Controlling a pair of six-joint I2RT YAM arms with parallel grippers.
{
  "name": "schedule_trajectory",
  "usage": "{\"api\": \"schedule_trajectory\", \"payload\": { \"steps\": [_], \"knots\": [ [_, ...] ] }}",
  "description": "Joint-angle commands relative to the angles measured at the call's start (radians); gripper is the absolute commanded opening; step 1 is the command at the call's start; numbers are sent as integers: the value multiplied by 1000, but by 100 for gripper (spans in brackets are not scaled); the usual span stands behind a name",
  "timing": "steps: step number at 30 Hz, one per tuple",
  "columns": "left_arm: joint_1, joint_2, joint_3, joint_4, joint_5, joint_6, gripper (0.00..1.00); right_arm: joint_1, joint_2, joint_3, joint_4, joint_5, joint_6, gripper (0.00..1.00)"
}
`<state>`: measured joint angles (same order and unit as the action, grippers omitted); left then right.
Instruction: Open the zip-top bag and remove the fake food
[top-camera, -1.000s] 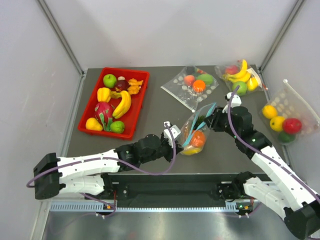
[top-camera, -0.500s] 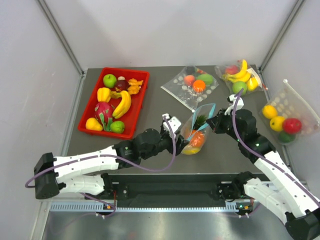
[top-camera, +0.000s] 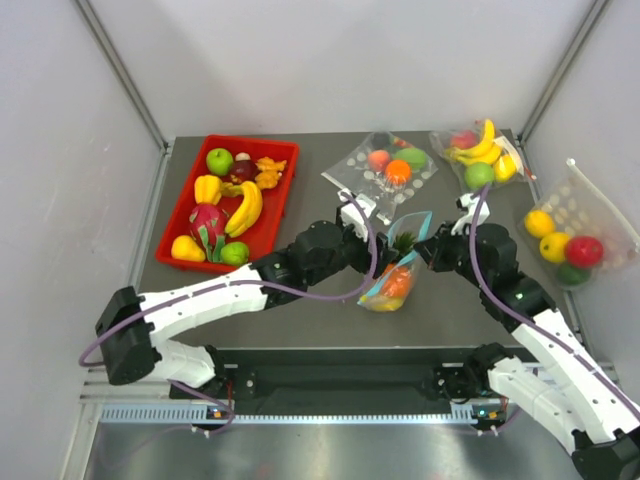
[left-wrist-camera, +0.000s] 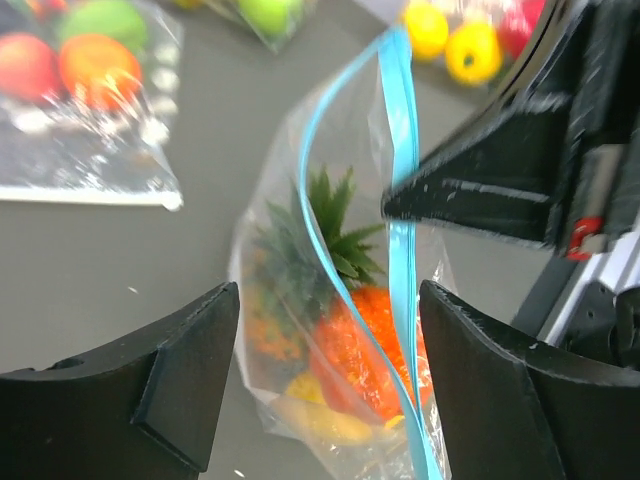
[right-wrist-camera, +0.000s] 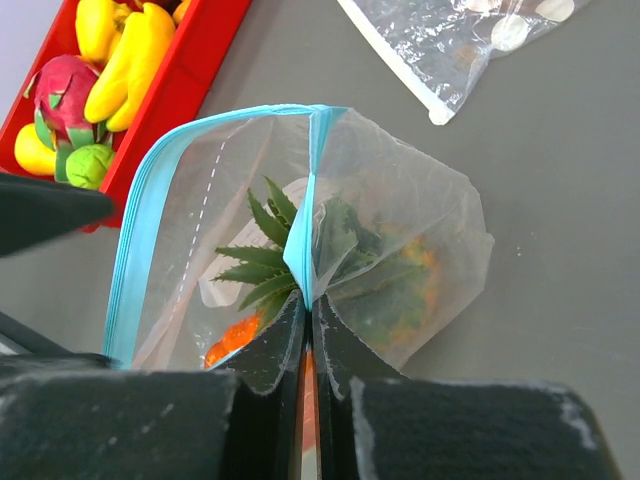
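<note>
The zip-top bag (top-camera: 395, 262) stands at the table's middle front, its teal zip strip parted and the mouth open. Inside lies the fake food: a pineapple with a green crown (top-camera: 402, 242), a round orange fruit (top-camera: 397, 282) and a yellow fruit. My right gripper (top-camera: 425, 246) is shut on the strip's right lip (right-wrist-camera: 310, 250), holding the bag up. My left gripper (top-camera: 374, 250) is open at the bag's left side. In the left wrist view its jaws stand wide on either side of the bag (left-wrist-camera: 340, 300), apart from it. The orange fruit (left-wrist-camera: 370, 345) shows through the plastic.
A red tray (top-camera: 190, 215) with bananas, a dragon fruit and a green apple stands at the back left. A dotted bag (top-camera: 385, 175) lies behind the zip-top bag. A bag with bananas (top-camera: 480, 155) and another fruit bag (top-camera: 575, 235) lie at the right.
My left arm has swung from the bag's near left up to its far left side. The bag's mouth has opened wider. My right gripper kept its hold on the strip.
</note>
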<state>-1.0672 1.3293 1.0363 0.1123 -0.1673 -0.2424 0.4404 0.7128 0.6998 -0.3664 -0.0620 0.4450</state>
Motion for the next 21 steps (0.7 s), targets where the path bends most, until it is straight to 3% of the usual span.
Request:
{"api": "schedule_trajectory", "payload": {
  "steps": [1,5,6,7,8,9,10,21],
  "knots": [
    [1,43,42,58,61,-41,77,4,-29,10,21,-18,-14,0],
    [4,85,62,36,66,-43,72,4,-45,13,11,-12,-22,0],
    [7,99,68,26,66,-40,62,4,-55,18,4,-6,-28,0],
    [9,105,73,18,60,-38,46,4,-56,21,-3,7,-31,0],
    [12,111,77,10,49,-37,17,4,-58,26,-8,39,-43,0],
    [22,114,82,6,40,-37,4,3,-61,39,-26,56,-52,0],
    [29,119,82,4,45,-38,0,4,-56,49,-32,82,-72,0],
    [183,64,15,81,147,-92,0,-19,4,243,-77,266,-192,0]
  ]
}}
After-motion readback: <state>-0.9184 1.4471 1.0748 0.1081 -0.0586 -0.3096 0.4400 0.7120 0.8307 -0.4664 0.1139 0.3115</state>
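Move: The left hand, open, hangs just over the left side of the bag's blue zip rim: that rim is about 2 cm to its right, neither ahead nor back, and roughly 4 cm below. Inside the bag, the pineapple top lies some 8 cm right and 4 cm ahead of this hand, with the orange food 7 cm right and 3 cm back. From the right hand, already shut on the rim's other side, the left rim is about 8 cm left and 4 cm back, nearly level. Down and a little right goes the left hand, about 4 cm, until its open fingers straddle the blue rim and shut to pinch it; it then draws the rim forward about 5 cm and slightly left. Meanwhile the right hand keeps its pinch and pulls away to the right and up, about 3.5 cm each way, its wrist rolling and turning a little clockwise. ##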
